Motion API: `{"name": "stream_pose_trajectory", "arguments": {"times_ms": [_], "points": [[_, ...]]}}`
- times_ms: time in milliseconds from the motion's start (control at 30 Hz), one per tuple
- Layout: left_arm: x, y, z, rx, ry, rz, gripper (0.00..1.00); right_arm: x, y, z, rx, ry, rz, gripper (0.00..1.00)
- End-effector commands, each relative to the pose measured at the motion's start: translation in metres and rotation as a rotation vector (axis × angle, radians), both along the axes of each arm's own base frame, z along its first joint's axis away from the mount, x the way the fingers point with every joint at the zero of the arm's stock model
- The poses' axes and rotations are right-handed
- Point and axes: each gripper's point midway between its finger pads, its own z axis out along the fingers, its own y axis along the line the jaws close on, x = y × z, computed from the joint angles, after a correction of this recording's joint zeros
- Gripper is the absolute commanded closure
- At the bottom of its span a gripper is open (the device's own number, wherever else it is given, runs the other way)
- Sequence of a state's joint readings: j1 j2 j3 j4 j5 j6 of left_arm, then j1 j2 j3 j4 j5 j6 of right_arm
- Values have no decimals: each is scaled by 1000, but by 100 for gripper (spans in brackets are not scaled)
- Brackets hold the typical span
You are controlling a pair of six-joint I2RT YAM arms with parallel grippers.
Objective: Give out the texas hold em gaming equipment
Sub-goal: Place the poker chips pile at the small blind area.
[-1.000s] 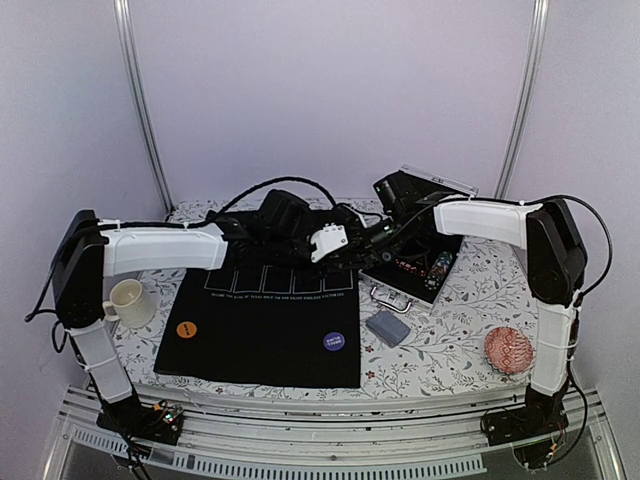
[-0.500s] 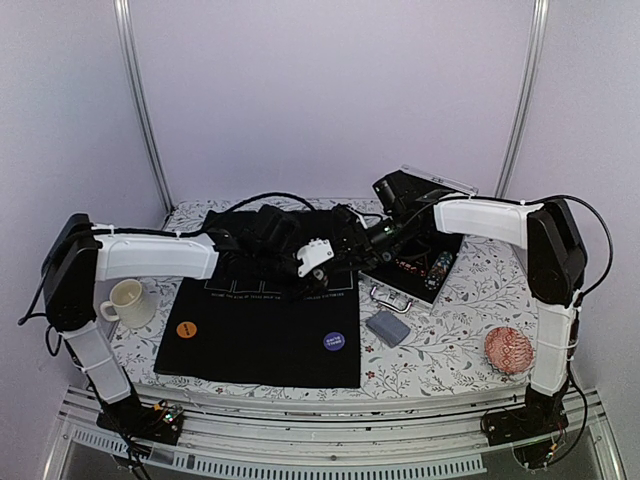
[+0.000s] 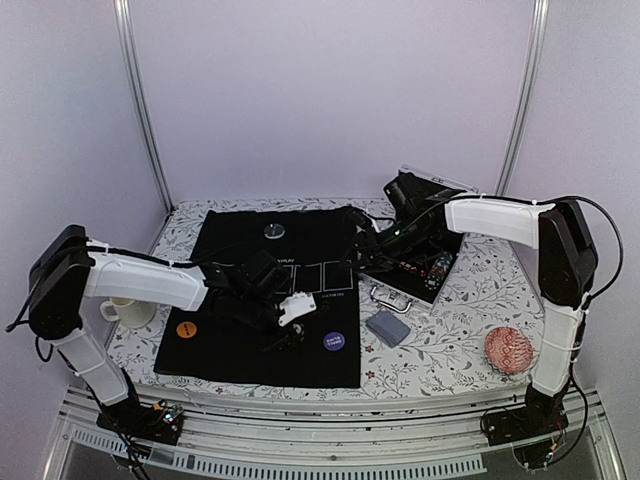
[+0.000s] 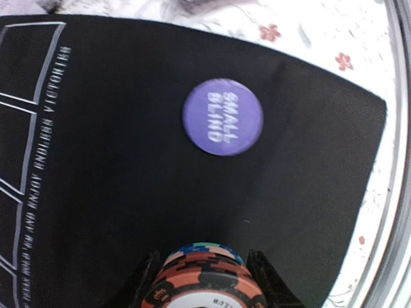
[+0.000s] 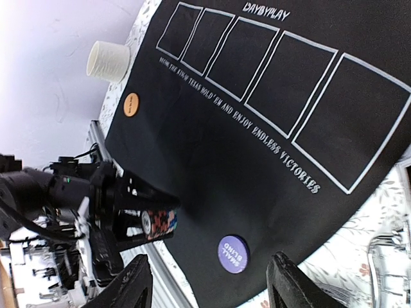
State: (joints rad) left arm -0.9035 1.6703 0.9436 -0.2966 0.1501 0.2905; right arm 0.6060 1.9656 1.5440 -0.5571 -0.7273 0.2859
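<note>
My left gripper is shut on a small stack of red, black, white and teal poker chips and holds it on its side over the near part of the black playing mat. The stack also shows in the right wrist view. The purple "small blind" disc lies on the mat just ahead of it. An orange disc lies near the mat's left edge and a silver disc at its far side. My right gripper is open and empty above the mat's right edge. The blue-grey card deck lies right of the mat.
An open black case with more chips sits at the back right by my right gripper. A cream mug stands left of the mat, behind my left arm. A red patterned disc lies at the near right.
My left arm has swung from the far middle of the mat toward its near edge with the chip stack, uncovering the silver disc. My right gripper has drawn back slightly to the right.
</note>
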Motion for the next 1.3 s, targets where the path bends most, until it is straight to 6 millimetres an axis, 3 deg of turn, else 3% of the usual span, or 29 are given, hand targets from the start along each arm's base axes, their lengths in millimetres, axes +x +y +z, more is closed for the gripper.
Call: {"name": "stream_pose_trajectory", "arguments": {"times_ms": [0, 233, 533, 833, 1100, 1267], "points": [[-9, -16, 11, -66, -22, -23, 100, 3, -11, 14, -36, -76, -21, 37], [-15, -32, -8, -44, -17, -76, 100, 8, -25, 9, -81, -94, -60, 36], [-12, -38, -21, -7, -32, -93, 99, 8, -27, 14, -81, -112, -58, 36], [-14, -24, -44, 96, -42, -112, 70, 9, -27, 14, -81, -116, -54, 36], [-16, -22, -39, 84, -44, -122, 44, 9, -31, 16, -100, -129, -59, 36], [-15, -26, -26, 50, -52, -125, 31, 9, -31, 19, -97, -136, -60, 35]]}}
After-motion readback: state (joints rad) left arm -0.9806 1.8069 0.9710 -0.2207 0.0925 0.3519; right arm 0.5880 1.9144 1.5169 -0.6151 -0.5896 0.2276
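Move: Just right of the left hand's held poker chips pile lies the purple small blind disc, about 8 cm to the right, 1 cm back and roughly 5 cm lower. The orange disc is some 20 cm to this hand's left and about 1 cm ahead; the grey card deck is around 18 cm right and 2 cm ahead. From the empty right hand, the small blind disc is some 12 cm back, 1 cm left and 15 cm below. Lowering the chips pile about 3.5 cm, the left hand slips a little back and then some 2 cm right towards the purple disc, the fingers keeping their hold. Once it has settled beside the disc it stays there and opens, letting go of the upright pile. The right hand, open and empty, eases about 2.5 cm to its right. ##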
